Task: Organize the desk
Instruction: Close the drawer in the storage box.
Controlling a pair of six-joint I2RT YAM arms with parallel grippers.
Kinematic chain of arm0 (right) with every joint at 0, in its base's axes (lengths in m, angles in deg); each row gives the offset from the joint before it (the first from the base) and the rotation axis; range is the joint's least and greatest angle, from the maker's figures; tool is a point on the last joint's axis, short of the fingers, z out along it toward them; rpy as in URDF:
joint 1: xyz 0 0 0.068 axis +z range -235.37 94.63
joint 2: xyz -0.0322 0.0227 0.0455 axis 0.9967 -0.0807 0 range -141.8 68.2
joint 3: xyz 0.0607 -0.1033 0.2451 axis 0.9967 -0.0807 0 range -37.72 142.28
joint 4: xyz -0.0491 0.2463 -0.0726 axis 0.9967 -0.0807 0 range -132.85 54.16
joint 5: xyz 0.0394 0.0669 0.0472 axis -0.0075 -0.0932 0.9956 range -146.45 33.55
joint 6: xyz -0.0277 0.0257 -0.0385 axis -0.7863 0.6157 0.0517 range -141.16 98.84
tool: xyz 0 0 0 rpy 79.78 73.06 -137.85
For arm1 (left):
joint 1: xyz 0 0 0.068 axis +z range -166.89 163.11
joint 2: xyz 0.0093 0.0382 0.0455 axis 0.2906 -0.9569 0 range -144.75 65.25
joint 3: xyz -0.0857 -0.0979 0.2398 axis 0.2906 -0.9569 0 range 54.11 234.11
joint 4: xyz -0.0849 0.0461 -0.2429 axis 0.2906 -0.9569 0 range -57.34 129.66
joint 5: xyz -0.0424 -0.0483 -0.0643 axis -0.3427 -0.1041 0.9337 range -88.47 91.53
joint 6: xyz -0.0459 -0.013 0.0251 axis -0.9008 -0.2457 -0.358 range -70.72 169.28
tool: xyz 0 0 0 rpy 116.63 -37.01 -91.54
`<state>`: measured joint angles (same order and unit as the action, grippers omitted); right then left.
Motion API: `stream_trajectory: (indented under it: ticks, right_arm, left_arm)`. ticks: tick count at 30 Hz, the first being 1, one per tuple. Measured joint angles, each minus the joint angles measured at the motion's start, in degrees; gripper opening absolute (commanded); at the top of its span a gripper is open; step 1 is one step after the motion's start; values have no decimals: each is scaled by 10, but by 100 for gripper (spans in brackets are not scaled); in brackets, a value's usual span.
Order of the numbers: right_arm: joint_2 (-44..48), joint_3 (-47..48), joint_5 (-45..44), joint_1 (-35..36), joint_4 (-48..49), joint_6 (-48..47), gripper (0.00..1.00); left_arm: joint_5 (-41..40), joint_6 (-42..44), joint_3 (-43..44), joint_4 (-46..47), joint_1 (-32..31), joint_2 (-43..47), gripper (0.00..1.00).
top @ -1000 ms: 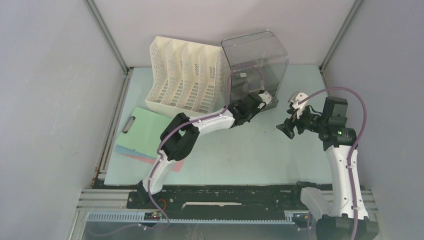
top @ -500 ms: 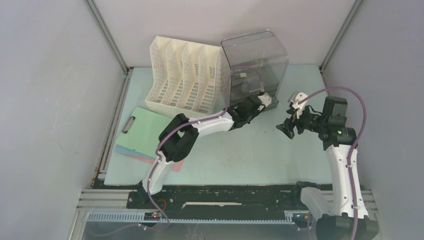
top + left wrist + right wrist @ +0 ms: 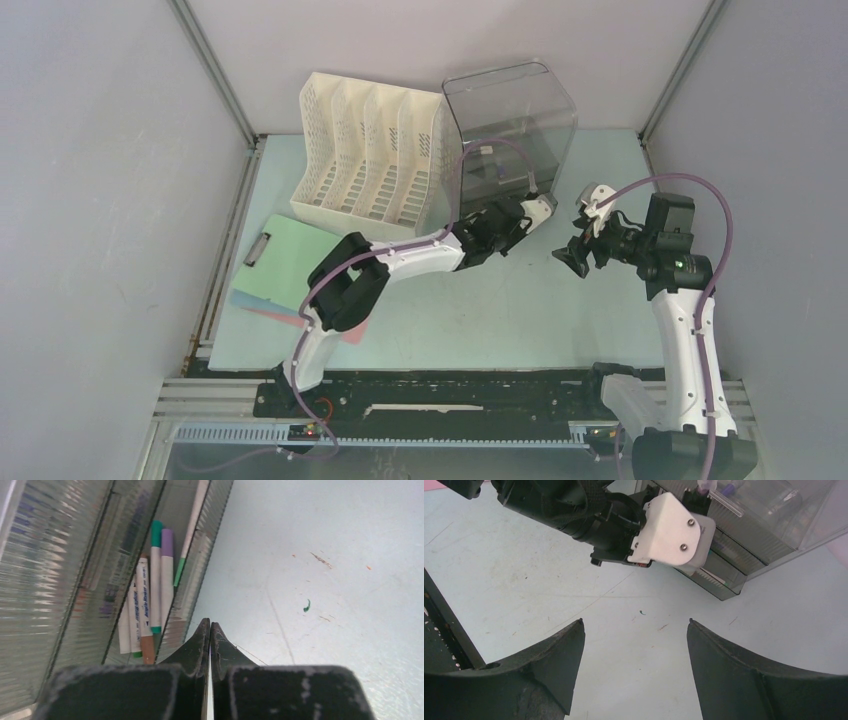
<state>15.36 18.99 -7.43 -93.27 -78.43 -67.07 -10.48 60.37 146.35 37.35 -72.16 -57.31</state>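
The desk (image 3: pixel 480 300) is a pale mint-green tabletop. At its back stands a clear grey organizer (image 3: pixel 510 120) whose low front tray holds several markers (image 3: pixel 155 580). My left gripper (image 3: pixel 543 208) is shut with nothing in it, its tips (image 3: pixel 210 625) just off the tray's front edge above the bare desk (image 3: pixel 325 580). My right gripper (image 3: pixel 570 258) hangs open and empty to the right of the left one, over the desk (image 3: pixel 524 580). In the right wrist view the left gripper's white housing (image 3: pixel 671 532) is in front of the organizer (image 3: pixel 744 540).
A white slotted file rack (image 3: pixel 370 150) stands left of the organizer, touching it. A green clipboard (image 3: pixel 290 255) lies on pink sheets (image 3: pixel 275 312) at the desk's left edge. Grey walls close in left, right and back. Small pen marks (image 3: pixel 306 606) dot the desk.
My left gripper has slid a little to the right and nearer along the organizer's front, still shut. The right arm has not moved.
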Motion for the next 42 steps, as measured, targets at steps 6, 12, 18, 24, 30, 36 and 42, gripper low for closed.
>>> stream_trajectory:
  ticks: [6,12,18,24,30,36,42]
  right_arm:
    - [0,0,2,-3,0,0,82]
    - [0,0,6,-7,0,0,82]
    - [0,0,10,-11,0,-1,81]
    - [0,0,12,-12,0,-2,81]
    - [0,0,14,-15,-1,-2,81]
    - [0,0,18,-19,-3,-2,81]
    - [0,0,24,-22,-5,-4,81]
  left_arm:
    - [10,11,-3,1,-7,-3,3]
    - [-14,21,20,-2,-6,-45,6]
    - [-58,17,71,-38,-2,-98,23]
    - [-105,-14,132,-84,9,-117,37]
    - [-134,-59,212,-141,30,-150,46]
    - [-144,-83,237,-176,38,-162,50]
    - [-131,-80,228,-173,37,-160,57]
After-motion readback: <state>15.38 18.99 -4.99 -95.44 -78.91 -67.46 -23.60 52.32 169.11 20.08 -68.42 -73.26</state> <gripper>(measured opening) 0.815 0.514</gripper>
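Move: The left hand's closed fingers are just in front of the part-open drawer. The middle of the drawer's front panel is about 4 cm ahead, 1 cm to the left and 6 cm below. The storage box's middle is some 14 cm ahead, level sideways and 3 cm above; the white file rack's is about 30 cm left and 11 cm ahead. From the right hand the drawer front is roughly 13 cm ahead, 11 cm left and 21 cm down. The left hand brings its fingers against the drawer front and pushes it in towards the box. After easing back slightly it sinks about 5 cm in front of the panel, then drives forward some 7 cm, with a little left, rising 2 cm on the way. Meanwhile the fingers open about halfway and the wrist swings some 20 degrees counter-clockwise. ##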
